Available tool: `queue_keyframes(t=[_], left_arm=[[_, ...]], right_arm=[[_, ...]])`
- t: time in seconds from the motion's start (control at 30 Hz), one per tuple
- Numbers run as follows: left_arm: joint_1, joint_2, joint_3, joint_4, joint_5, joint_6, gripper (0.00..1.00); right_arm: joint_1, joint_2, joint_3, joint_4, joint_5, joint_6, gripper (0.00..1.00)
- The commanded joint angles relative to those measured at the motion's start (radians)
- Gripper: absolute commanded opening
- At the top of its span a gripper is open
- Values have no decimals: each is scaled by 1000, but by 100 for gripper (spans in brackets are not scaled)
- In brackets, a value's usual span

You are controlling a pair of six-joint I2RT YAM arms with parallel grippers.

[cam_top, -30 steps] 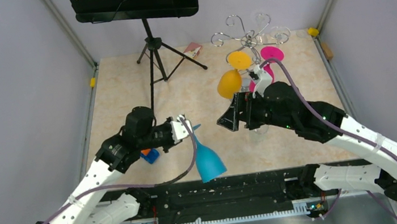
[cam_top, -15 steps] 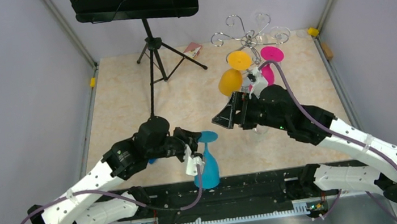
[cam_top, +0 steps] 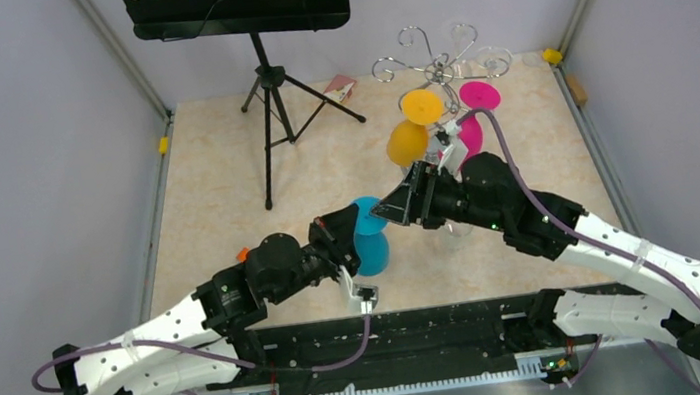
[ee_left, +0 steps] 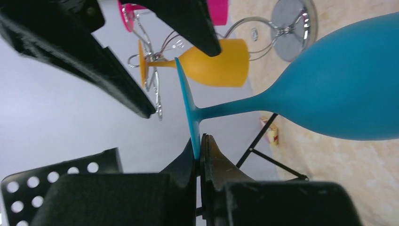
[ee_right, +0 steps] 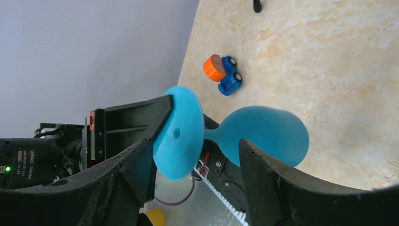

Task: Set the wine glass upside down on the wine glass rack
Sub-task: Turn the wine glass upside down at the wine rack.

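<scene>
The blue wine glass (cam_top: 370,251) hangs over the table's middle, held by the rim of its foot in my shut left gripper (cam_top: 340,231). In the left wrist view the two pads pinch the thin foot edge (ee_left: 194,141), with the bowl (ee_left: 339,94) out to the right. My right gripper (cam_top: 390,209) is open, one finger on each side of the foot and stem (ee_right: 181,136), with gaps showing. The chrome wine glass rack (cam_top: 436,66) stands at the back right, with an orange glass (cam_top: 408,142) and a pink glass (cam_top: 478,96) hanging upside down from it.
A black tripod music stand (cam_top: 262,87) stands at the back left. A small blue and orange toy car (ee_right: 223,74) lies on the table left of centre. A small card (cam_top: 340,86) lies by the back wall. Grey walls close in both sides.
My left arm has swung the blue glass from the near edge up and right into the right gripper's jaws. The right arm has edged left and its jaws have narrowed.
</scene>
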Motion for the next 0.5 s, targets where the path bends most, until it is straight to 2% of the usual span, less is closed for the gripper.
queue_keyframes(t=[0.0,0.07,0.13,0.27,0.3,0.33,0.47], left_arm=[[-16,-23,15,133,-83,48,0],[-26,-27,17,134,-77,53,0],[-34,-26,16,147,-73,53,0],[-47,-18,20,154,-76,55,0],[-48,-18,21,153,-75,55,0],[-49,-19,20,153,-76,56,0],[-50,-17,14,150,-69,49,0]], right_arm=[[-16,8,-19,125,-56,26,65],[-16,11,-29,152,-66,33,60],[-16,15,-32,170,-69,36,51],[-16,6,-38,197,-54,42,20],[-16,-2,-40,199,-45,42,8],[-16,-8,-42,197,-35,42,3],[-16,-32,-53,183,-5,34,0]])
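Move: The blue wine glass already hangs bowl down from the left fingers, which pinch the edge of its foot; the foot's middle is some 3 cm to the left hand's right, level with it. From the open right hand that foot lies about 3 cm to the left, 1 cm ahead and at finger height. The yellow glass on the rack is roughly 17 cm ahead and 8 cm right of the right hand, the pink one 17 cm ahead and 19 cm right, both slightly lower. The right hand eases about 1.5 cm left onto the near edge of the blue glass's foot and closes its half-open fingers fully, pinching the thin rim opposite the left hand's grip, as it rises some 2.5 cm and rolls nearly 10 degrees, its left side coming up. The left hand keeps its own pinch on the foot and lifts the glass nearly 3 cm, its fingertips tilting up slightly. ##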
